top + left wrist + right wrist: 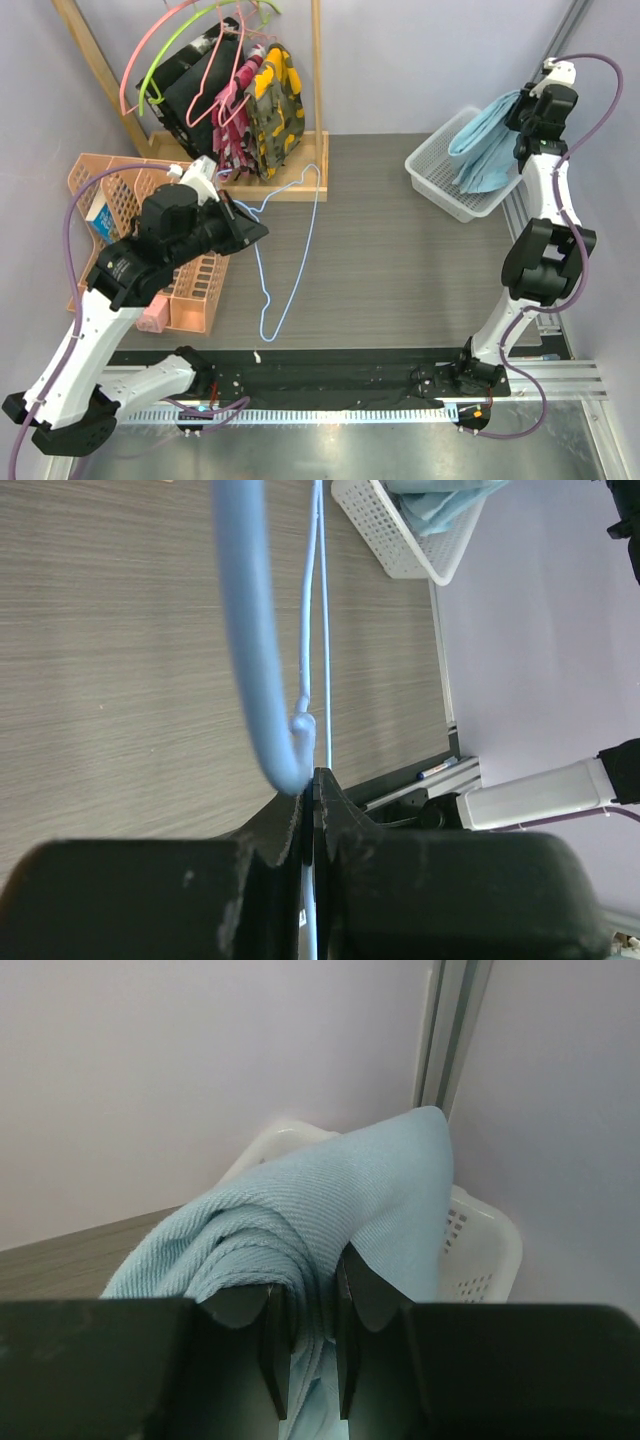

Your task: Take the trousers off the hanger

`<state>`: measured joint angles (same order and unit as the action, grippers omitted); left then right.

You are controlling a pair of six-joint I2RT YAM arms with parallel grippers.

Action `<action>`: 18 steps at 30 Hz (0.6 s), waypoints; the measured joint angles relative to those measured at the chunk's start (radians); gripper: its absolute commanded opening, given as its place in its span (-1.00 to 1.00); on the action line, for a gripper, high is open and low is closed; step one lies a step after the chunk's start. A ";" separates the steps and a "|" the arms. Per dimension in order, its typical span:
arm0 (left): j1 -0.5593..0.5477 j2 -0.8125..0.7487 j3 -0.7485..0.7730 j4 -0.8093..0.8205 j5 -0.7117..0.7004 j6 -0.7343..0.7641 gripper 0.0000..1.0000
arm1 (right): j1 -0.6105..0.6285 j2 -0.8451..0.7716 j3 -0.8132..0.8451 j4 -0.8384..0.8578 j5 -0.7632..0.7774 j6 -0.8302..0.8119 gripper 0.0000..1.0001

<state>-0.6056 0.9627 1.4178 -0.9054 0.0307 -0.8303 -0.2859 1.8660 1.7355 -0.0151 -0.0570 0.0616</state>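
The hanger [300, 250], thin light-blue wire, hangs bare over the left-middle of the table. My left gripper [250, 232] is shut on its wire. In the left wrist view the wire [245, 630] runs out from between the closed fingertips of that gripper [315, 780]. The trousers [485, 145], plain sky-blue cloth, are off the hanger and hang from my right gripper [520, 115] over the white basket [440, 175] at the back right. In the right wrist view this gripper [313, 1280] is shut on a bunched fold of the trousers [330, 1200], with the basket's rim [480, 1250] behind.
A wooden rack [310, 150] at the back left carries pink hangers [215, 95], a lime-green hanger [160, 70], a yellow-camouflage garment [275, 110] and a black garment [190, 85]. Orange baskets [190, 290] sit under the left arm. The white basket also shows in the left wrist view [400, 540].
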 measured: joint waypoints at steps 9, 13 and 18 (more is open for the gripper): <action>0.037 0.016 -0.001 0.003 0.045 0.002 -1.00 | -0.016 0.080 0.079 0.008 -0.113 -0.007 -0.98; 0.061 0.034 -0.006 0.008 0.067 0.000 -1.00 | 0.080 0.124 0.082 0.018 -0.080 -0.032 -0.98; 0.089 0.039 -0.038 0.030 0.094 -0.016 -1.00 | 0.216 0.185 0.079 0.021 -0.014 -0.053 -0.93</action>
<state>-0.5171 1.0016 1.3796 -0.8753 0.1249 -0.8467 -0.0704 2.0510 1.8141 0.0059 -0.0708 0.0086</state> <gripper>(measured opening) 0.020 0.238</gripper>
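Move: The trousers hang from the right fingers, their middle about 6 cm to the left, 2 cm back and 8 cm below. The white basket they are being taken to has its middle some 3 cm ahead of the right hand, 2 cm to its left and roughly 25 cm below. From the left hand, which still holds the blue hanger, that basket lies about 38 cm ahead, 57 cm to the right and 30 cm below. The trousers, still pinched in the right fingers, are swept left across the basket towards its left side, about 12 cm, while also going some 6 cm forward and 6 cm lower, most of it after a slow start. The right wrist swings about 15 degrees counter-clockwise. The left hand keeps hold of the hanger and eases a little forward and down. ##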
